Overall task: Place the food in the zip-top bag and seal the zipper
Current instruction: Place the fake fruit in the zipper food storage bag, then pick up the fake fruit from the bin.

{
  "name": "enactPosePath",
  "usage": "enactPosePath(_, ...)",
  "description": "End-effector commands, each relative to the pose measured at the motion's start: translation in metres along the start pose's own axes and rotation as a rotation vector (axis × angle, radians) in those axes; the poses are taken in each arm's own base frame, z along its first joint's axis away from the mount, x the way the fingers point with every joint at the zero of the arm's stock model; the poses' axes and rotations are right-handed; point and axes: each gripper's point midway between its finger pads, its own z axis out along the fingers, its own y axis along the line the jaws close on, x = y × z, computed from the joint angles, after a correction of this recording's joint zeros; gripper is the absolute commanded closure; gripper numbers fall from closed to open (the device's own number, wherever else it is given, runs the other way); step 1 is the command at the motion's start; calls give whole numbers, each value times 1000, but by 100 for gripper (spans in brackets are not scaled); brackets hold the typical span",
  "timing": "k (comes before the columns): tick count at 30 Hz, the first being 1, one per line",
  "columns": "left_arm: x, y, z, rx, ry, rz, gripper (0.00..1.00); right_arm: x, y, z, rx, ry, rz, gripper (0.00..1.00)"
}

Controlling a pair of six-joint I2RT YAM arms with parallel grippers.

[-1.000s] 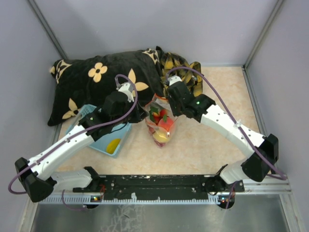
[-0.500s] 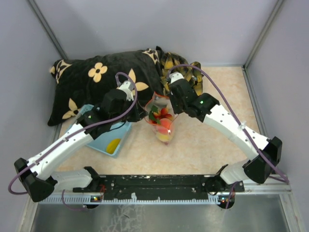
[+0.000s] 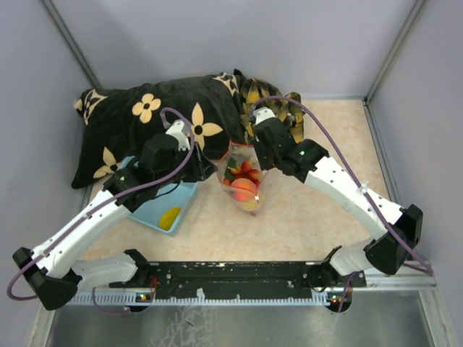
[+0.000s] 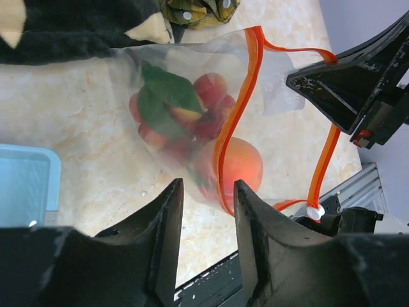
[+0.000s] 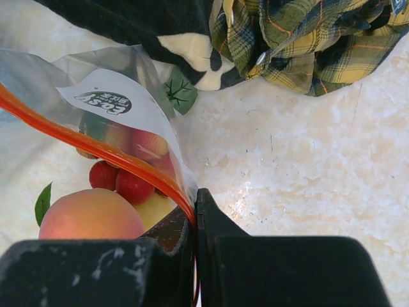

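The clear zip-top bag (image 3: 242, 181) is held up by my right gripper between both arms, its mouth gaping. Inside it is food: an orange-yellow round fruit (image 4: 239, 163), red berries (image 5: 121, 182) and green leaves (image 4: 167, 89). My right gripper (image 5: 195, 204) is shut on the red-orange zipper (image 5: 96, 148) at one end of the bag's mouth. My left gripper (image 4: 206, 188) stands open at the edge of the bag, with the zipper still between its fingers. The zipper (image 4: 233, 121) curves across the left wrist view, its white slider (image 4: 313, 211) at the near end. A yellow piece (image 3: 171, 217) lies in the basket.
A light-blue basket (image 3: 148, 210) sits under my left arm. A black flowered pillow (image 3: 145, 119) fills the back left, with a crumpled plaid cloth (image 3: 278, 101) beside it. Grey walls close in the left, back and right; the black rail (image 3: 231, 273) runs along the near edge.
My left gripper opened, let go of the bag and drew back to the left. The bag sagged and its food settled. The right gripper kept its hold.
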Motion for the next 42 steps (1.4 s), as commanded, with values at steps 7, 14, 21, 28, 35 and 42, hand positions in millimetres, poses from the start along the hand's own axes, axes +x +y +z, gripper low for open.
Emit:
enactPosePath(7, 8, 75, -37, -285, 60, -29, 42, -33, 3, -16, -51, -134, 29, 100)
enactPosePath(14, 47, 136, -52, -495, 183, -103, 28, -32, 10, -15, -92, -148, 25, 100)
enactPosePath(21, 85, 183, -47, -627, 314, -171, 20, -30, 13, -20, -126, -171, 20, 100)
enactPosePath(28, 111, 211, -42, -657, 424, -212, 14, -28, 17, -21, -156, -181, 21, 100)
enactPosePath(35, 145, 224, -39, -686, 564, -236, 9, -32, 18, -24, -166, -204, 19, 100)
enactPosePath(42, 164, 229, -29, -663, 649, -235, 7, -28, 21, -19, -173, -194, 15, 100)
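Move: The yellow fake fruit lies in the near-right corner of the blue basket, about 16 cm to the left hand's left, 7 cm back and 24 cm below. The basket's middle is roughly 22 cm left, 1 cm back and 24 cm below that hand, while the loaded bag's middle is level fore-and-aft, 8 cm right and 13 cm lower. From the right hand the yellow fruit is some 23 cm left, 12 cm back and 20 cm down. The left hand, its fingers already parted beside the bag's orange rim, swings left away from the bag and then mostly sinks, some 17 cm left and 21 cm down in all with a small draw back, while the wrist tips over by about 55 degrees to point straight down and the fingers spread almost fully on either side of the yellow fruit. The right hand keeps its shut pinch on the bag's rim and eases a couple of centimetres left, turning slightly counter-clockwise. ##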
